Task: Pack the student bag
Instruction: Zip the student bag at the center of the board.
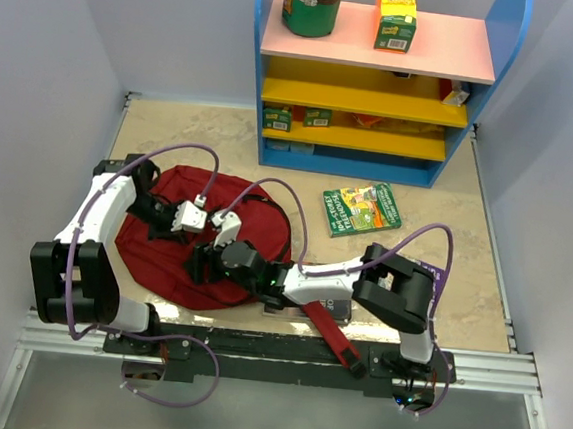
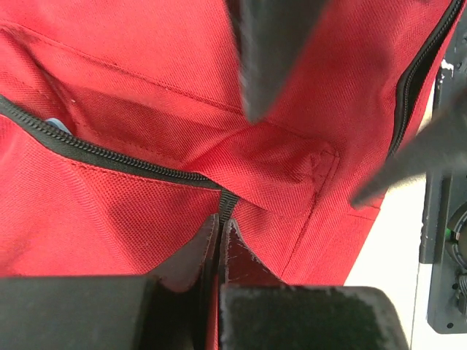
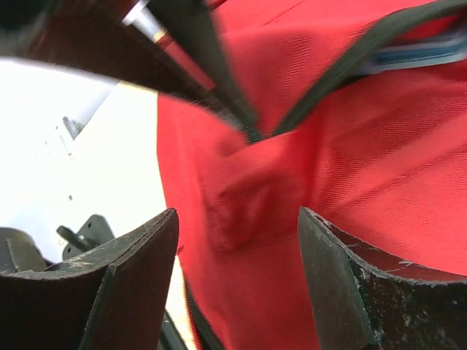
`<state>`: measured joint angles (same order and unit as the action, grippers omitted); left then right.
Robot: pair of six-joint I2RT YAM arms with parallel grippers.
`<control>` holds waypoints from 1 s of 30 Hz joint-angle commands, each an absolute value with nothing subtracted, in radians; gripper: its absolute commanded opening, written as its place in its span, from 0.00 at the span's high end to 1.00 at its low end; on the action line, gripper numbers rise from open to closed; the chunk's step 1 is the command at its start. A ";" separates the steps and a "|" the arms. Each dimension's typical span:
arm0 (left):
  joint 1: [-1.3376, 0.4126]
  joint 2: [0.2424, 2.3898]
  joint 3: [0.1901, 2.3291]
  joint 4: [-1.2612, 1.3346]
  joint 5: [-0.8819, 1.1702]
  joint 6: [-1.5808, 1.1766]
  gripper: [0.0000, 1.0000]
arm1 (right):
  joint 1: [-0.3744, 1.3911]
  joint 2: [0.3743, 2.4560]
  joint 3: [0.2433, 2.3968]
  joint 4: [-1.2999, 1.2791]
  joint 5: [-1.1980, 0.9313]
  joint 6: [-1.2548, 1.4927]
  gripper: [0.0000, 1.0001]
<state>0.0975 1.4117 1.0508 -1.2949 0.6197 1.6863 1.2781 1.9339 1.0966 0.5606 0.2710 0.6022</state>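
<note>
The student bag [image 1: 168, 249] lies flat on the table, dark red, with a dark zipper [image 2: 95, 152] running across it. My left gripper [image 1: 203, 233] is shut, its fingertips [image 2: 219, 230] pinching the black zipper pull [image 2: 227, 202] at the zipper's end. My right gripper [image 1: 204, 260] is open just beside it. Its two fingers [image 3: 128, 270] straddle a red fabric fold [image 3: 248, 197] without touching it. In the right wrist view the left gripper's fingers [image 3: 193, 62] show at the top. Something blue [image 3: 419, 55] shows inside the zipper opening.
A blue shelf unit [image 1: 378, 82] with a green can [image 1: 312, 4] and a yellow-green box [image 1: 395, 18] stands at the back. A green book [image 1: 361, 209] lies on the table to the right. A red strap [image 1: 334, 336] trails towards the near edge.
</note>
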 commanded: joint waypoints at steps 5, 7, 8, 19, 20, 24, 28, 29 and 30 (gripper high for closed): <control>0.094 1.393 1.088 -1.305 0.696 1.703 1.00 | 1.302 1.990 1.229 0.523 0.308 0.587 0.40; 0.094 1.390 1.085 -1.308 0.696 1.706 1.00 | 1.304 2.003 1.252 0.509 0.321 0.586 0.53; 0.094 1.388 1.085 -1.307 0.701 1.707 1.00 | 1.305 2.008 1.258 0.490 0.328 0.586 0.60; 0.094 1.414 1.121 -1.305 0.758 1.681 1.00 | 1.356 2.002 1.264 0.423 0.399 0.537 1.00; 0.094 1.414 1.124 -1.280 0.773 1.669 1.00 | 1.374 2.000 1.262 0.426 0.408 0.523 1.00; 0.094 1.407 1.138 -1.093 0.834 1.507 1.00 | 1.445 1.983 1.270 0.414 0.486 0.442 1.00; 0.092 1.373 1.126 -0.827 0.870 1.217 1.00 | 1.494 1.983 1.272 0.393 0.540 0.382 1.00; 0.094 1.367 1.117 -0.699 0.865 1.163 1.00 | 1.515 1.983 1.272 0.379 0.554 0.371 1.00; 0.094 1.361 1.106 -0.637 0.859 1.067 1.00 | 1.526 1.982 1.272 0.374 0.572 0.350 1.00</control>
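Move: Just past the left fingertips, about 1 cm right and 1 cm lower, sits the zipper slider, whose pull they already hold; the open zipper runs on from there, some 5 cm forward and 2 cm right, with a blue item showing about 6 cm forward, 2 cm right. For the open right fingers, the bag cloth at the zipper's end lies about 2 cm left and 1 cm forward, with the slider beyond, some 4 cm forward, 3 cm left. Easing about 2 cm left and a little forward, the right hand shuts its fingers and pinches the red cloth by the zipper's end, then draws it back some 3 cm. The left keeps its grip on the pull and, creeping at first, then faster, draws it forward about 4 cm with 2 cm right and up, away from the pinch, turning some 15 degrees, mostly counter-clockwise. ##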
